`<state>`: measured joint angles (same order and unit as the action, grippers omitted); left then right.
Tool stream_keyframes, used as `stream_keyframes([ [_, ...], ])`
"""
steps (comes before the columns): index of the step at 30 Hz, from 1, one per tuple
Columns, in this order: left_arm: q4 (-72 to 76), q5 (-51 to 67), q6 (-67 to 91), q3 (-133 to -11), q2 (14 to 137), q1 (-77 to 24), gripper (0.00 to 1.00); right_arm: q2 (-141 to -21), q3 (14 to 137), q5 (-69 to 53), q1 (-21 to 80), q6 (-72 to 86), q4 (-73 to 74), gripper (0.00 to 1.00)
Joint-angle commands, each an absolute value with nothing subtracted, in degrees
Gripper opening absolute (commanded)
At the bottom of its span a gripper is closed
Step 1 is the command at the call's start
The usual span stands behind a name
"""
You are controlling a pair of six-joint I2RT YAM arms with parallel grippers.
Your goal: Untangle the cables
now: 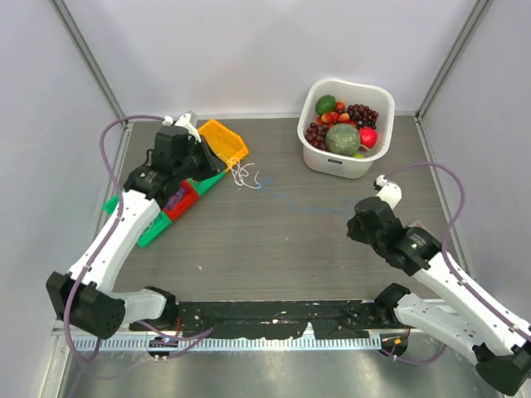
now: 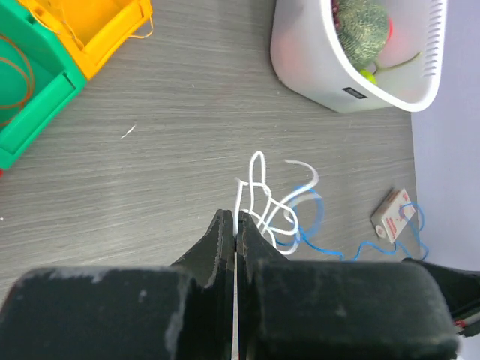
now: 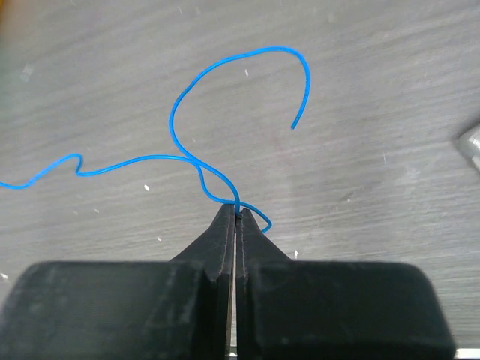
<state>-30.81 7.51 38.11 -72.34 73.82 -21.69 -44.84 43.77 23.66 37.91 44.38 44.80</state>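
A white cable (image 2: 262,199) hangs looped in the air, tangled with a thin blue cable (image 2: 315,225). My left gripper (image 2: 237,219) is shut on a strand of the white cable. In the top view the white loops (image 1: 243,174) sit by the orange bin, and the blue cable (image 1: 303,205) runs right across the table. My right gripper (image 3: 236,214) is shut on the blue cable (image 3: 187,97) near its free end, well above the table. The left gripper (image 1: 217,166) is at the far left, the right gripper (image 1: 355,217) at the right.
An orange bin (image 1: 222,141), a green bin (image 1: 158,220) and a red bin (image 1: 178,201) stand at the far left. A white basket (image 1: 344,162) of fruit stands at the back right. A small white box (image 2: 391,215) lies by the blue cable.
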Motion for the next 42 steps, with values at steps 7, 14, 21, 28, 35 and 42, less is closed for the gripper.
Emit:
stream_keyframes([
  [7, -34.36, 4.57, 31.47, -68.56, 68.29, -19.78, 0.00, -38.33, 64.84, 43.30, 37.88, 40.25, 52.20, 0.01],
  [14, -38.05, 4.13, 26.99, -69.60, 70.04, -18.98, 0.00, -33.49, 75.05, 55.28, 37.88, 35.35, 51.86, 0.01],
  [21, -42.98, 4.93, 23.30, -67.68, 73.04, -18.90, 0.00, -34.89, 83.93, 60.64, 38.06, 26.03, 49.23, 0.01],
  [28, -38.33, 12.82, 24.17, -59.68, 71.98, -19.77, 0.00, -38.22, 90.61, 53.80, 38.85, 19.69, 43.68, 0.01],
  [35, -35.95, 13.61, 26.45, -57.04, 74.53, -22.85, 0.00, -40.51, 96.22, 53.01, 39.11, 14.78, 38.67, 0.01],
  [42, -35.68, 14.68, 25.31, -63.61, 70.67, -29.26, 0.94, -44.21, 95.46, 41.41, 39.46, 18.44, 41.31, 0.00],
])
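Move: The left hand has the white cable pinched high in the air. The bare table spot it should go to lies about 10 cm back, 2 cm left and 24 cm down, with the red bin some 6 cm ahead and 22 cm left of the hand. The right hand holds the blue cable; the blue-white link lies about 25 cm left, 11 cm ahead and 4 cm higher. The card box sits some 17 cm right of that hand, 3 cm ahead and 13 cm below. Keep the right gripper shut on the blue cable and sweep it up about 37 cm, also going out to the right away from the white cable, while its fingertips tip up nearly 50 degrees. Meanwhile let the left gripper rise slightly, then bring it down some 13 cm and back about 8 towards the bare table, tipping its fingers down, and open it at the end to let go of the white cable. ##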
